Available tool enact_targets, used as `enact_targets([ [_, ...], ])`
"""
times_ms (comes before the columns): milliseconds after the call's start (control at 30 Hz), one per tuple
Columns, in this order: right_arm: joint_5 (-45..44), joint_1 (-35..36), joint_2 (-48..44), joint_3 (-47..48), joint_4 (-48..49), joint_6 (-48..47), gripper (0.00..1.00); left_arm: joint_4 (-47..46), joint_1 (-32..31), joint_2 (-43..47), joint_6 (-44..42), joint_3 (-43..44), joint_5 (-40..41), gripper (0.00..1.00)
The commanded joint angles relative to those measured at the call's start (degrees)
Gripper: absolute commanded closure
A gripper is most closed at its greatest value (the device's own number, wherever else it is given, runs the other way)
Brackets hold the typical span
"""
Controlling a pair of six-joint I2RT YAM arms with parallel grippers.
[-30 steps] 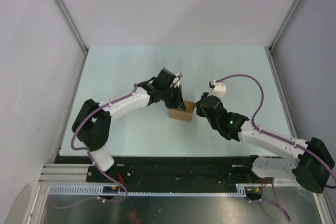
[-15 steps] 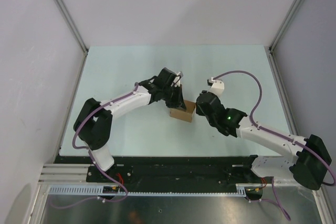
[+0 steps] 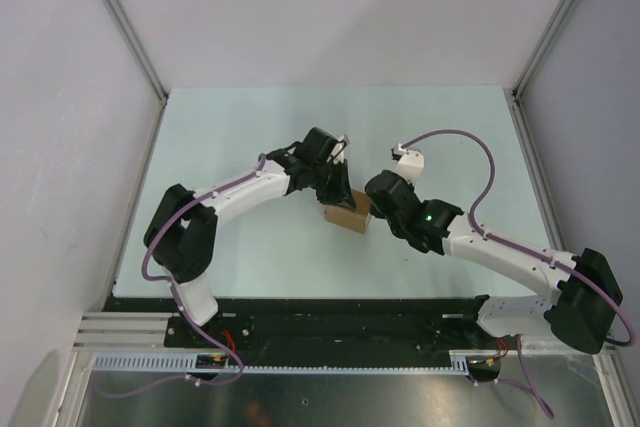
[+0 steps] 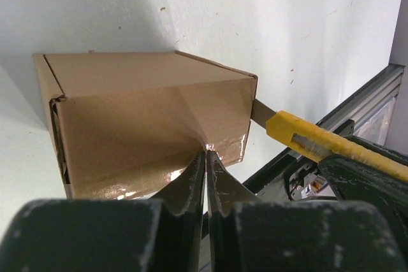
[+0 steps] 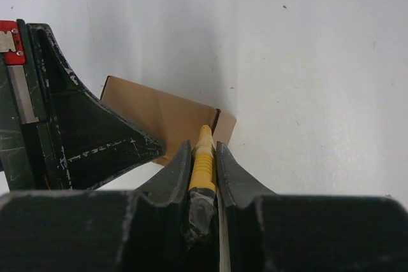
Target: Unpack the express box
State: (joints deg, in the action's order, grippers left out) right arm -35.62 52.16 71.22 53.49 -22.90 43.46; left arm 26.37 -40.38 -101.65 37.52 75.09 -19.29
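The express box [image 3: 346, 213], small and plain brown, sits closed on the table between both arms. It fills the left wrist view [image 4: 146, 119] and lies ahead in the right wrist view [image 5: 162, 118]. My left gripper [image 4: 205, 153] is shut, its tips pressed on the box's near face; from above it [image 3: 338, 190] sits over the box's far side. My right gripper [image 5: 203, 151] is shut on the yellow-and-black utility knife [image 5: 202, 160]. The knife's blade [image 4: 261, 111] meets the box's right edge, and its yellow body [image 4: 319, 141] extends right.
The pale green table [image 3: 240, 137] is bordered by white walls and a black rail [image 3: 330, 312] at the near edge. A white camera mount [image 3: 411, 159] on the right arm sits behind and to the right of the box.
My right arm has held the knife nearly still beside the box. The left gripper and the box have stayed nearly still.
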Motion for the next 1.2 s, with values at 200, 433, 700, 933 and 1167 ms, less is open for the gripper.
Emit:
enact_targets([
  [200,6.78,1.54,2.96,2.93,9.97,-7.50,1.00,3.51,2.76,1.18,-5.34,4.09,5.05,0.76],
  [433,15.82,-1.18,4.27,0.66,17.96,-18.14,1.00,3.51,11.45,2.86,-7.63,5.86,5.66,0.58],
  [700,23.74,-5.14,7.00,-0.32,26.14,-25.35,1.00,3.60,13.13,7.24,-15.54,2.18,9.44,0.49],
  [933,25.68,-5.32,9.11,-0.32,27.11,-24.92,1.00,3.69,15.24,16.47,-15.72,-7.93,8.74,0.28],
  [1167,25.68,-5.32,9.38,-0.32,27.47,-24.74,1.00,3.78,15.24,20.96,-15.20,-16.81,4.44,0.16],
])
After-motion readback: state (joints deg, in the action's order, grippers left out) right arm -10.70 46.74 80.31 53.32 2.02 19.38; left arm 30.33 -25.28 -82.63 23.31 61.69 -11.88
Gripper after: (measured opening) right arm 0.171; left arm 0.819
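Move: My closed left fingertips are on the top face of the upright box, near its near edge; the box's middle lies about 2 cm to their left, 1 cm ahead and 5 cm below. From my right hand, which holds the yellow cutter, the box is some 6 cm left, 3 cm ahead and 9 cm down. The cutter's blade reaches the far right top corner, about 4 cm ahead of that hand, 1 cm left and 3 cm lower. I lift my left fingertips off the box top and sweep forward and left, then swing back while still going left, opening wide; I end about 14 cm left of the start, above and beyond the box's left end. Meanwhile my right hand keeps its grip and carries the cutter some 8 cm left and a little forward, turning it counter-clockwise, blade still at the corner. ##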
